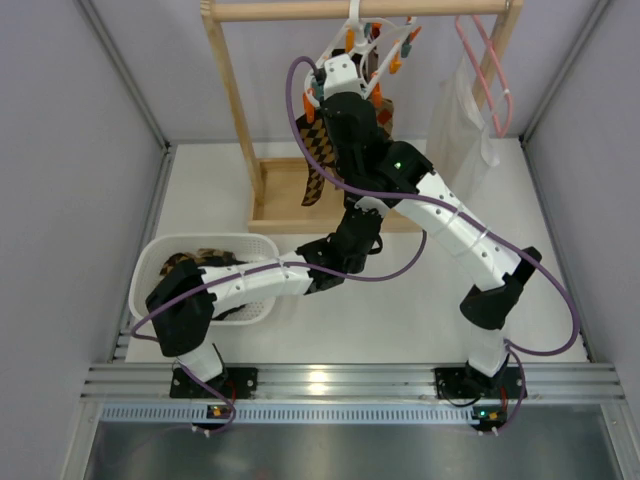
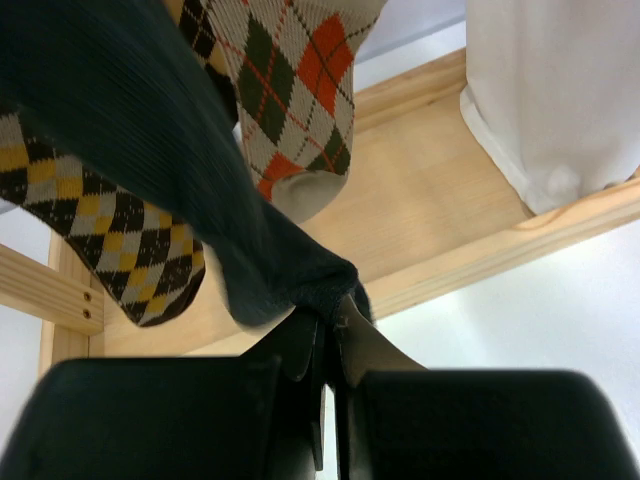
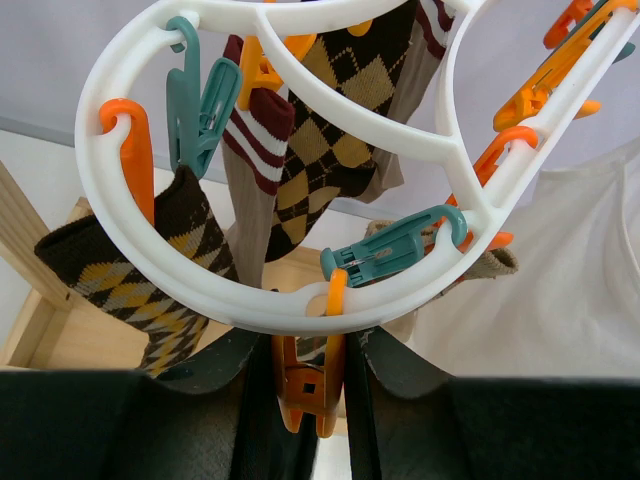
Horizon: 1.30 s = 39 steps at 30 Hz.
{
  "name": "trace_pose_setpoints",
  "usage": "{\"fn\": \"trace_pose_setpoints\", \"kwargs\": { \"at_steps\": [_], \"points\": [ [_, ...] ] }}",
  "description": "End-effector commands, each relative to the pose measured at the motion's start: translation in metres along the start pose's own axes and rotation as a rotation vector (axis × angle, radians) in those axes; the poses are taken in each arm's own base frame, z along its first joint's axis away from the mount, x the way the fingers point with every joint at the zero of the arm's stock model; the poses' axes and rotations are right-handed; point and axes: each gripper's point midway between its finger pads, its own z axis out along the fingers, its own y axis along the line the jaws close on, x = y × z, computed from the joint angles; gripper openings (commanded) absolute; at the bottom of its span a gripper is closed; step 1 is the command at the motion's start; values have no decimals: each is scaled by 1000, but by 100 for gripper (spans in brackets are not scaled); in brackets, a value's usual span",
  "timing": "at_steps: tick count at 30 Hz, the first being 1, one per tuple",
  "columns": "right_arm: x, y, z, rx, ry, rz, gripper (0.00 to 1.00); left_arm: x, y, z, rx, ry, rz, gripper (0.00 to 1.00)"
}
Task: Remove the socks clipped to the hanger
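The white ring hanger [image 3: 110, 220] hangs from the wooden rod [image 1: 300, 10], with orange and teal clothespins and several argyle socks clipped below it. My right gripper [image 3: 308, 350] is under the ring, shut on an orange clothespin [image 3: 308, 385]; in the top view it [image 1: 335, 80] sits at the hanger [image 1: 350, 38]. My left gripper [image 2: 330, 320] is shut on the toe of a dark navy sock [image 2: 150, 150] that hangs down. A tan, orange and green argyle sock [image 2: 300, 90] and a brown and yellow one [image 2: 110, 230] hang beside it.
A white basket [image 1: 145, 270] holding socks stands at the left. The wooden rack base [image 1: 280, 195] lies under the hanger. A pink hanger [image 1: 490, 70] with a white translucent garment [image 1: 460, 130] hangs at the right, close to the ring hanger.
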Motion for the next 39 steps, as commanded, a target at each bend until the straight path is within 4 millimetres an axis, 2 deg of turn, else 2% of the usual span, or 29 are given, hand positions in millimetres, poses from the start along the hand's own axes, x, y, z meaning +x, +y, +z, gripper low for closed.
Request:
{"fn": "trace_pose_setpoints", "kwargs": {
  "at_steps": [1,4,6,7,8,9,10,11,12,13,14,15,16,17,19,20,21,22,23,24,25,27,28,30,31,38,39],
  "points": [
    [-36,-15,-19,5,-94,116,0,-21,8,-11,14,-57,-97,0],
    [-36,-13,-19,-4,-95,122,0,-11,9,-14,14,-41,-128,0],
    [-36,-10,-20,-33,-94,136,5,-11,19,-20,-15,-44,-153,0],
    [-34,-11,-20,-41,-90,139,7,1,24,-24,-24,-28,-169,0],
    [-34,-11,-22,-54,-89,148,19,-5,35,-31,-38,-41,-202,0],
    [-32,-10,-22,-66,-88,149,30,0,45,-36,-66,-36,-218,0],
    [-31,-8,-26,-95,-90,152,36,18,51,-41,-75,11,-236,0],
    [-31,-8,-28,-106,-90,152,47,14,69,-47,-96,11,-280,0],
    [-28,-1,-31,-146,-80,175,49,18,76,-50,-111,27,-348,0],
    [-31,-6,-37,-159,-86,192,51,42,94,-52,-158,91,-327,0],
    [-32,-4,-41,-180,-83,210,57,38,110,-60,-188,86,-365,0],
    [-31,0,-45,-217,-81,217,61,46,122,-66,-238,106,-397,0],
    [-30,-3,-52,-238,-80,221,68,51,137,-72,-294,110,-405,0],
    [-29,-4,-56,-250,-78,231,81,68,148,-80,-326,159,-375,0],
    [-22,-5,-68,-298,-73,230,97,70,163,-93,-354,156,-456,0],
    [-21,-7,-73,-311,-73,246,99,86,178,-98,-395,198,-446,0],
    [-6,-2,-74,-334,-45,234,100,83,189,-104,-410,185,-504,0],
    [-10,-13,-87,-344,-65,258,99,90,207,-106,-457,199,-533,0],
    [-9,-15,-91,-354,-71,276,99,100,219,-113,-488,225,-537,0],
    [7,-11,-93,-371,-47,267,99,104,230,-117,-519,232,-568,0],
    [3,-23,-105,-373,-70,292,99,104,254,-125,-585,213,-610,0],
    [11,-31,-116,-387,-78,311,99,116,273,-137,-652,229,-638,0],
    [15,-33,-118,-388,-75,312,99,115,290,-145,-702,206,-677,0],
    [27,-36,-122,-385,-62,313,99,122,297,-151,-715,214,-723,0],
    [26,-42,-127,-383,-73,322,99,131,305,-155,-745,224,-742,0],
    [40,-48,-126,-351,-44,292,100,151,290,-162,-665,251,-820,0],
    [41,-46,-125,-354,-41,288,99,153,286,-162,-649,261,-824,4]
  ]
}}
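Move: The left fingers already pinch the lower end of the dark green sock; the basket it goes to lies about 36 cm left, 12 cm back and 20 cm below. From this hand the yellow-black argyle sock hangs some 7 cm ahead, 8 cm left and 6 cm higher, the red-green one about 12 ahead, 1 left and 8 up. The right fingers squeeze the orange clip right at their tips; a teal clip sits 3 cm ahead, 3 right and 1 above it. Down and back a few centimetres first, then in a long sweep about 35 cm to the left, the left hand keeps its pinch and carries the dark green sock from under the hanger to over the basket, turning some 50 degrees counter-clockwise, rolling left side down, and dipping again at the end. The right hand opens wide, lets go of the orange clip and backs off about 12 cm, also drifting right. ##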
